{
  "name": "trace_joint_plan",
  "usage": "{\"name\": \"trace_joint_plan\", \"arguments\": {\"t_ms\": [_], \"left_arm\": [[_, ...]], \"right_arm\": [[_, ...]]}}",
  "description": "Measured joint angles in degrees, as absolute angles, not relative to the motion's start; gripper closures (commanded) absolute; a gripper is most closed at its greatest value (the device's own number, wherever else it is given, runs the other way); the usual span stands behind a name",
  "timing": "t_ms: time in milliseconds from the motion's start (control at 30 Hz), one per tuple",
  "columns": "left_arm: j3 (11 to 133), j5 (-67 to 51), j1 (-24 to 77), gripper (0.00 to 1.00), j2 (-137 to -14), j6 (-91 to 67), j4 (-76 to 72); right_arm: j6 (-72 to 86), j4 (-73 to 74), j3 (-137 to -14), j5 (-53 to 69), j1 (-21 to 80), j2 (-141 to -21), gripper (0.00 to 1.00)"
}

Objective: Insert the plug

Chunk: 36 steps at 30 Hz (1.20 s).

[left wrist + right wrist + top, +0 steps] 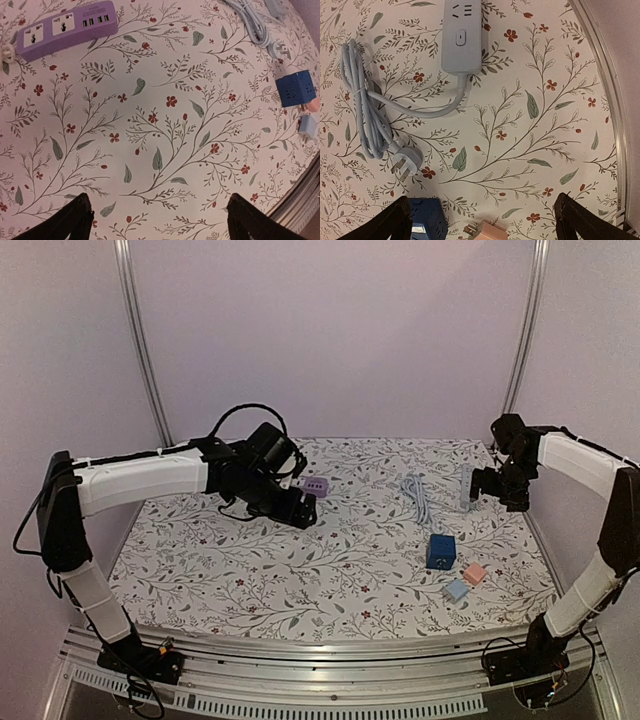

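Note:
The white plug (406, 162) lies flat on the floral cloth at the end of a coiled white cable (365, 110), which runs to a white power strip (462, 35). A purple power strip (67, 30) lies further left, also seen from above (317, 485). My left gripper (160, 220) hovers open over bare cloth just in front of the purple strip, holding nothing. My right gripper (484, 220) hangs open above the cloth beside the white strip (467, 483), with the plug to its left and nothing between its fingers.
A blue cube socket (441, 551) stands right of centre, with a pink adapter (475, 573) and a light blue adapter (456, 590) in front of it. The table's metal edge (615, 125) runs close on the right. Frame posts stand at the back corners.

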<state>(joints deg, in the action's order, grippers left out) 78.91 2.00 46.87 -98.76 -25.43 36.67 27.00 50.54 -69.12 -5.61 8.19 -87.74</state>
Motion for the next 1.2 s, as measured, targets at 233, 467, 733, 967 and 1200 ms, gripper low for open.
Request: {"name": "trace_joint_plan", "arguments": {"t_ms": [233, 467, 733, 967, 1200], "left_arm": [[78.9, 3.1, 48.5, 0.06, -98.9, -25.5, 38.2], [78.8, 4.7, 48.8, 0.06, -98.0, -25.6, 39.6], [78.7, 6.0, 48.9, 0.06, -96.1, -26.0, 41.3], [78.6, 6.5, 48.9, 0.06, -96.1, -25.7, 41.7], [81.1, 6.7, 49.0, 0.07, -98.0, -24.1, 42.9]], "right_arm": [[27.2, 53.6, -82.0, -8.2, 8.2, -101.5, 0.02], [27.4, 57.2, -95.5, -9.3, 8.1, -114.7, 0.06], [27.9, 60.6, -105.8, -9.9, 6.2, -125.4, 0.11], [27.3, 63.2, -112.7, -10.2, 5.3, -133.4, 0.2], [26.8, 64.6, -114.4, -9.7, 4.8, -136.3, 0.33]]}}
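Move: From the right gripper the middle of the white power strip lies about 16 cm ahead, 1 cm to the right and 12 cm below. The coiled grey cable is some 12 cm ahead and 12 cm left; its plug is about level with the gripper and 9 cm left; the dark blue box sits roughly 7 cm back and 7 cm left. From the left gripper the white strip is some 20 cm ahead and 38 cm to the right. Send the right gripper about 13 cm forward and out over the white power strip, sinking slowly at first, then mostly straight down until you are some 11 cm lower, easing slightly right. Tip the fingers nearly upright on the way, and near the bottom begin closing them, by about a quarter, with the strip's switch end between them. ##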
